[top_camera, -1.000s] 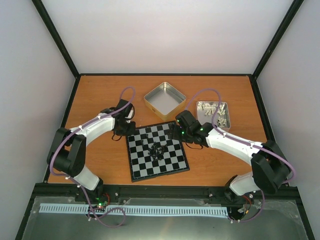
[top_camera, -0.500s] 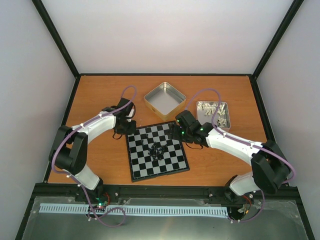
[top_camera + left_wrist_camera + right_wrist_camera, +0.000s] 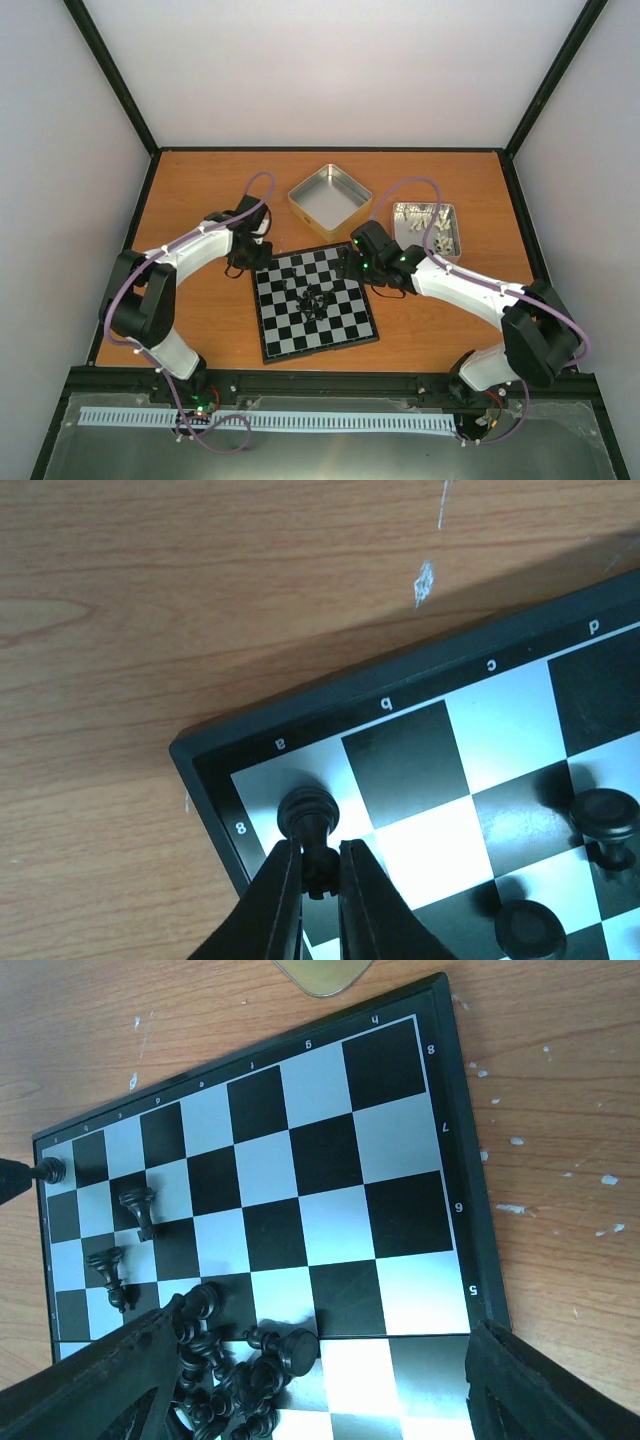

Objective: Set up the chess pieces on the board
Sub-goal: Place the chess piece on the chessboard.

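Note:
The board [image 3: 300, 340] lies in the middle of the table. A heap of black chess pieces [image 3: 313, 300] lies tumbled near its centre. My left gripper [image 3: 262, 262] is at the board's far left corner. In the left wrist view this gripper [image 3: 320, 865] is shut on one black piece [image 3: 308, 815], whose base rests on the light corner square by the rim [image 3: 330, 725]. Two more black pieces [image 3: 138, 1210] lie near that corner. My right gripper [image 3: 328, 1360] hangs open over the board [image 3: 400, 1190], just right of the heap [image 3: 225, 1375], with nothing between its fingers.
An empty square metal tin [image 3: 330, 200] stands behind the board. A second tin [image 3: 425, 228] holding pale pieces sits at the back right, behind my right arm. Bare wood surrounds the board on all sides.
The left arm's elbow has shifted very slightly. Both grippers and the pieces stay where they were.

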### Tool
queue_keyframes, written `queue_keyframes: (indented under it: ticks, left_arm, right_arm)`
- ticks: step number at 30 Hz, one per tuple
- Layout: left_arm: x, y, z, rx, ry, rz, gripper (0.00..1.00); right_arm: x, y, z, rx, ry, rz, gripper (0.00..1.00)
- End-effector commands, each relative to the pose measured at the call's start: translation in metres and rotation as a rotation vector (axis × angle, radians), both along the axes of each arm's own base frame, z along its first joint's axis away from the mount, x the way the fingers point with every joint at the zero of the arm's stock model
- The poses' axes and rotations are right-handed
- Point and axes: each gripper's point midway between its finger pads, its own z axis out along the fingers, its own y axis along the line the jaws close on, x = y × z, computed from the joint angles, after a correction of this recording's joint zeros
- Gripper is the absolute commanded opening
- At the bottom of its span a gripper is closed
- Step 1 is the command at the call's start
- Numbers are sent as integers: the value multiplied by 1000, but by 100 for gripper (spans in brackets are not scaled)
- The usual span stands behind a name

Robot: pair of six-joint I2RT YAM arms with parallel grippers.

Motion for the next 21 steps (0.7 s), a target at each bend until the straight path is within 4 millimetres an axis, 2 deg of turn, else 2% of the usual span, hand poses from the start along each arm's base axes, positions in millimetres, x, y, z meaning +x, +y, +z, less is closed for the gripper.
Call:
queue_keyframes:
  ticks: [1, 9, 16, 19, 21]
  left_arm:
    - [16, 0, 8, 4, -31, 5, 9]
    - [15, 1, 6, 8, -14, 7, 19]
    - [16, 2, 15, 9, -36, 5, 24]
    - [19, 2, 19, 12, -50, 8, 30]
    - [23, 1, 30, 1, -83, 10, 36]
  right_arm:
    - [5, 0, 3, 2, -17, -10, 78]
    - [4, 0, -2, 6, -4, -19, 78]
    - [4, 3, -4, 14, 4, -11, 78]
    - [5, 4, -3, 14, -1, -7, 78]
    - [4, 4, -2, 9, -5, 8, 78]
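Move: The black rook stands on the a8 corner square, held between the left fingertips by its upper part, so its middle is right at the left hand and about 1 cm below it. One loose black piece lies some 7 cm to that hand's right and 2 cm back, another 5 cm right and 4 cm back. The heap of black pieces is around 12 cm right and 9 cm back. From the right hand the rook is about 19 cm left, 2 cm forward and 6 cm lower. The black rook is let go on its corner square: the left fingers, still pinching its top at first, part to roughly a third of their full opening and come clear on both sides. The hand stays low over the square, easing forward by only about 0.5 cm, fingers still pointing down, with no lift yet. ##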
